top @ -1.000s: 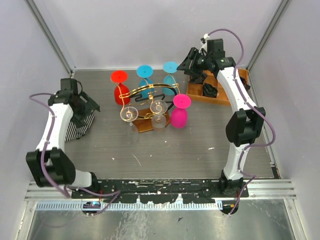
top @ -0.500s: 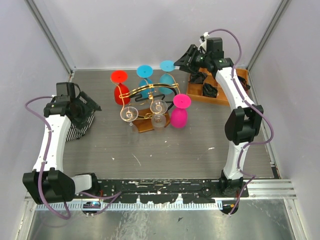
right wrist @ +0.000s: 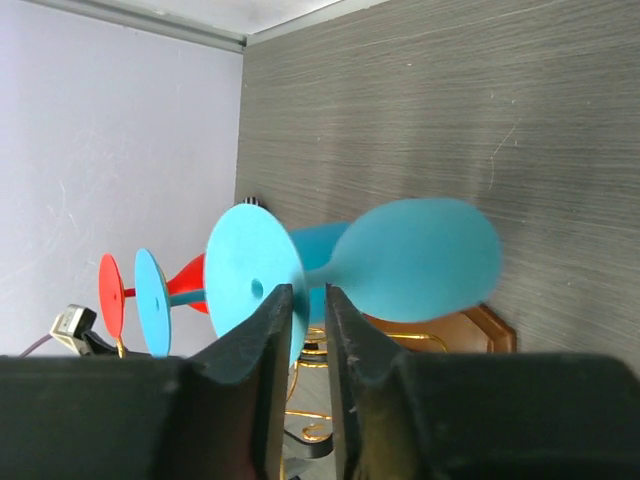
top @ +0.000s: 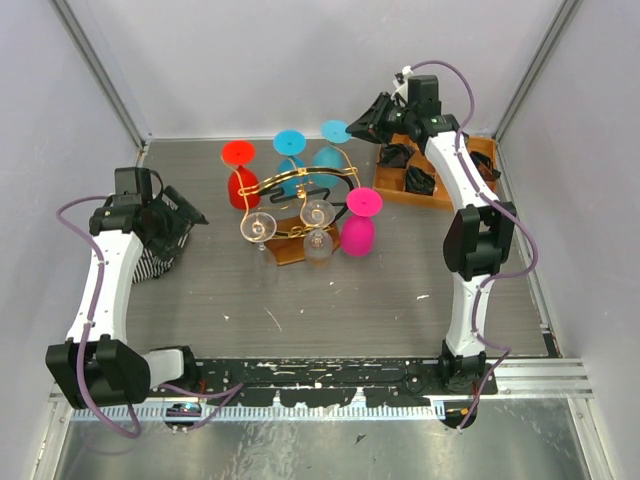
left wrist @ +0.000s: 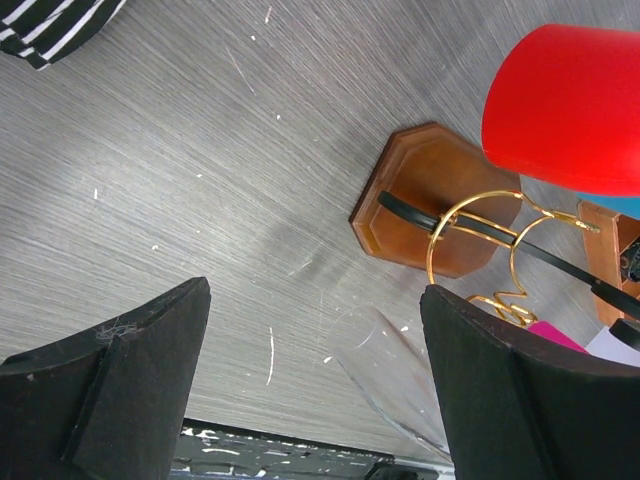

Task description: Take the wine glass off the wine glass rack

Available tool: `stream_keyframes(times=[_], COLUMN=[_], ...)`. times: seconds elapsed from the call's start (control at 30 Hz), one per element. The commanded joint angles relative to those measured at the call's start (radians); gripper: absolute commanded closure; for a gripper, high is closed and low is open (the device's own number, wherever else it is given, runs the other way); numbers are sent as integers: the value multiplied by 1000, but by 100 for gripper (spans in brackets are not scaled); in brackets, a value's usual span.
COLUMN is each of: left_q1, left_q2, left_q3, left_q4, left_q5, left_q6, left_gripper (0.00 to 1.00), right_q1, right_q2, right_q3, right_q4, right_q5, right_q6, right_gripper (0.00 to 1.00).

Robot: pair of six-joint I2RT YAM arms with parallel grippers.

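Note:
The wine glass rack [top: 300, 195], gold wire on a brown base [top: 290, 250], stands mid-table with several glasses hanging foot-up. A light blue wine glass [top: 327, 157] hangs at its back right. My right gripper [top: 352, 128] is shut on the rim of its round foot [top: 336, 130]. In the right wrist view the gripper [right wrist: 308, 292] pinches the foot [right wrist: 245, 260] beside the stem, with the bowl [right wrist: 420, 258] beyond. My left gripper [top: 190, 212] is open, left of the rack. In the left wrist view it [left wrist: 315, 380] holds nothing, above a clear glass [left wrist: 385, 365].
Red [top: 242, 185], blue [top: 290, 142], pink [top: 358, 235] and two clear glasses [top: 258, 227] also hang on the rack. A wooden tray [top: 440, 185] with black items sits at the back right. A striped cloth [top: 160, 250] lies under the left arm.
My right gripper has moved left to the blue glass's foot and narrowed onto it. The left arm has shifted a little, its gripper staying near the striped cloth.

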Motion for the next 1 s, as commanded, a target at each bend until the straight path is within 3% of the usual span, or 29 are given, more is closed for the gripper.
stream_keyframes(times=[0.0, 0.1, 0.3, 0.6, 0.97], left_q1=[1, 1, 1, 1, 1], left_q2=[-7, -4, 7, 15, 14], left_q3=[-9, -17, -45, -66, -73], left_q4=[8, 10, 11, 21, 13], left_q5=[35, 41, 59, 81, 98], left_q6=[2, 3, 14, 16, 25], left_gripper=[7, 7, 7, 7, 7], right_q1=[1, 1, -11, 10, -9], right_q2=[-18, -31, -60, -49, -249], right_q3=[47, 39, 33, 33, -222], right_q4=[61, 83, 129, 178, 99], right_q5=[-54, -62, -28, -153, -206], right_q6=[24, 45, 101, 132, 23], right_gripper=[84, 99, 99, 99, 99])
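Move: At the right hand's fingertips, the foot of the right-hand blue wine glass hangs with its centre some 3 cm to the left, neither ahead nor back, and about level in height. The middle blue glass's foot is roughly 12 cm left and 3 cm back, the pink glass's foot some 14 cm back and 2 cm right, both about as high. From the left hand, the wanted foot lies about 24 cm ahead, 28 cm right and 8 cm higher. Staying almost in place at first, the right fingers close from part-open to shut, pinching the rim of the right-hand blue glass's foot. The hand then eases up about 2 cm and slightly left, its left side rising a little, and draws back towards the base some 4 cm, keeping the pinch. The left hand, open and away from the rack, sinks about 2 cm. ##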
